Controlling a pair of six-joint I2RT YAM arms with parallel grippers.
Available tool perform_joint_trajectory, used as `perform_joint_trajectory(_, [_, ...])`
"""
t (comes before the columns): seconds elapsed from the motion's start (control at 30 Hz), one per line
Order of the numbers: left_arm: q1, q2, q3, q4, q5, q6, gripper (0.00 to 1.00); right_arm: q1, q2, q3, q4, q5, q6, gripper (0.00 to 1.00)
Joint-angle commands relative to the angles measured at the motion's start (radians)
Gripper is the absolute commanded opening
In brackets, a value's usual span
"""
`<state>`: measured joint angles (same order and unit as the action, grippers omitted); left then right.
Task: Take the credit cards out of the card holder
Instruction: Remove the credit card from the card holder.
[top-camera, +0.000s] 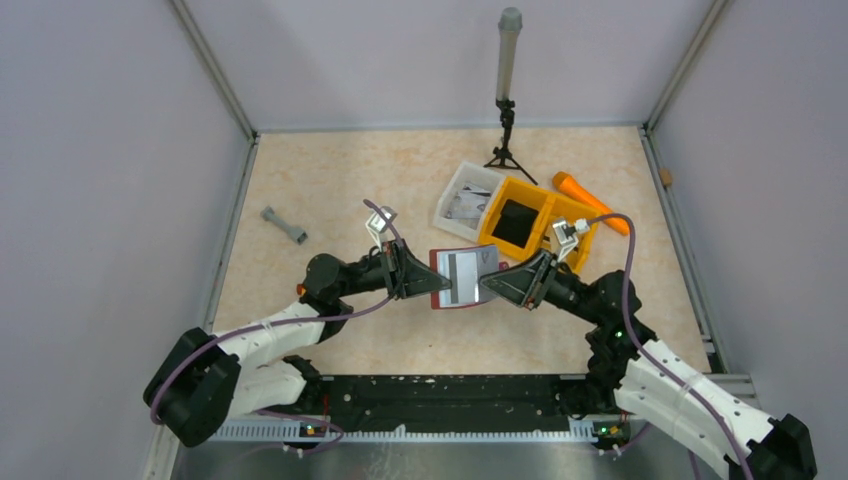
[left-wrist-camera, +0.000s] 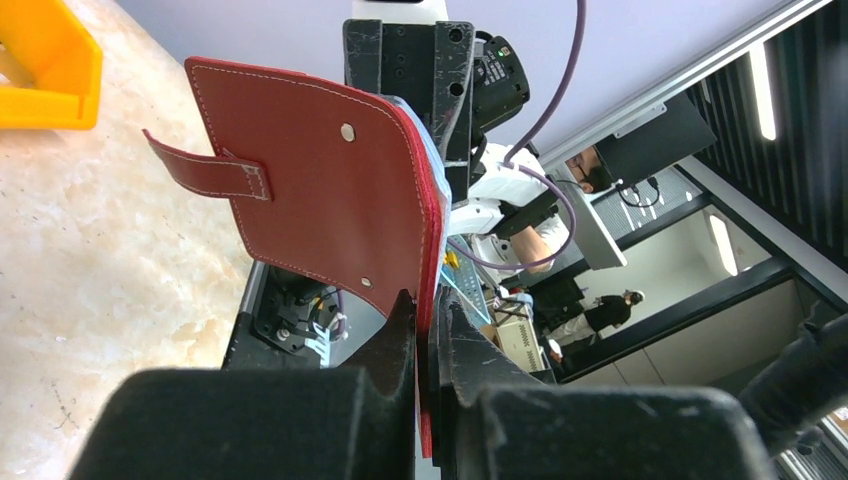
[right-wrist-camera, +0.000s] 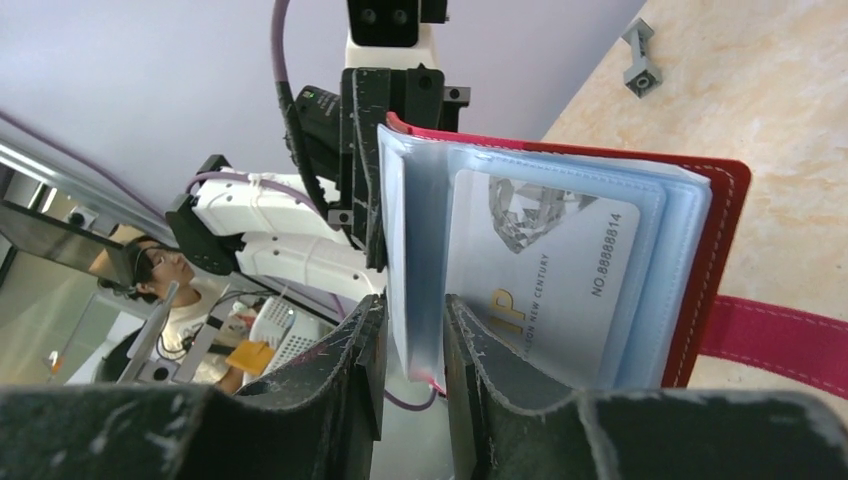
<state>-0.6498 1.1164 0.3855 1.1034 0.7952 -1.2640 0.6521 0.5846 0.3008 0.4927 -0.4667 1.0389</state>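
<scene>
The dark red card holder (top-camera: 455, 278) hangs above the table between both arms, opened out. My left gripper (top-camera: 425, 275) is shut on its red cover (left-wrist-camera: 320, 190); in the left wrist view the jaws (left-wrist-camera: 428, 320) pinch the cover's edge, and the snap tab (left-wrist-camera: 205, 172) sticks out sideways. My right gripper (top-camera: 492, 283) is at the other side. Its fingers (right-wrist-camera: 413, 320) stand slightly apart around a stack of clear plastic sleeves, with a small gap at one finger. A pale credit card (right-wrist-camera: 545, 270) with printed lettering sits inside a sleeve beside the fingers.
A yellow-orange divided bin (top-camera: 530, 222) and a white tray (top-camera: 465, 203) stand just behind the card holder. An orange object (top-camera: 590, 200) lies right of the bin. A small tripod with a grey cylinder (top-camera: 507, 100) stands at the back, and a grey dumbbell-shaped piece (top-camera: 284, 226) lies at the left.
</scene>
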Motion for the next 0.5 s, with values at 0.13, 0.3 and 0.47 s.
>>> perform_joint_trajectory(0.13, [-0.003,0.024,-0.002,0.116,0.010,-0.023,0.00,-0.003,0.041,-0.003,0.155,-0.055,0.032,0.28])
perform_joint_trajectory(0.3, [-0.004,0.042,0.004,0.140,0.015,-0.036,0.00,-0.003,0.070,-0.005,0.197,-0.066,0.051,0.24])
perform_joint_trajectory(0.47, [-0.004,0.052,0.004,0.154,0.019,-0.044,0.10,-0.004,0.069,-0.008,0.187,-0.053,0.054,0.00])
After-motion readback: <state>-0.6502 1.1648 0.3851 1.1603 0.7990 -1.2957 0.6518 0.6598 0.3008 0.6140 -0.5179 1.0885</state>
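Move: The card holder lies open between the hands: its middle is about 4 cm to the right hand's left and 1 cm ahead, at its height, with the visible card some 3 cm ahead and 1 cm left of that hand. From the left hand, which grips the holder's other side, the card lies roughly 6 cm right and 3 cm ahead. The white tray is around 16 cm ahead and 1 cm left of the right hand; the orange tray about 12 cm ahead and 13 cm right; both some 18 cm below. The right fingers, about a quarter open and straddling the edge of the holder's clear sleeve beside the card, seem to pinch that edge, closing nearly shut after the hand has risen and slid left, each by just under 1 cm, turning slightly counter-clockwise. The left hand keeps its grip on the holder and stays almost in place. ##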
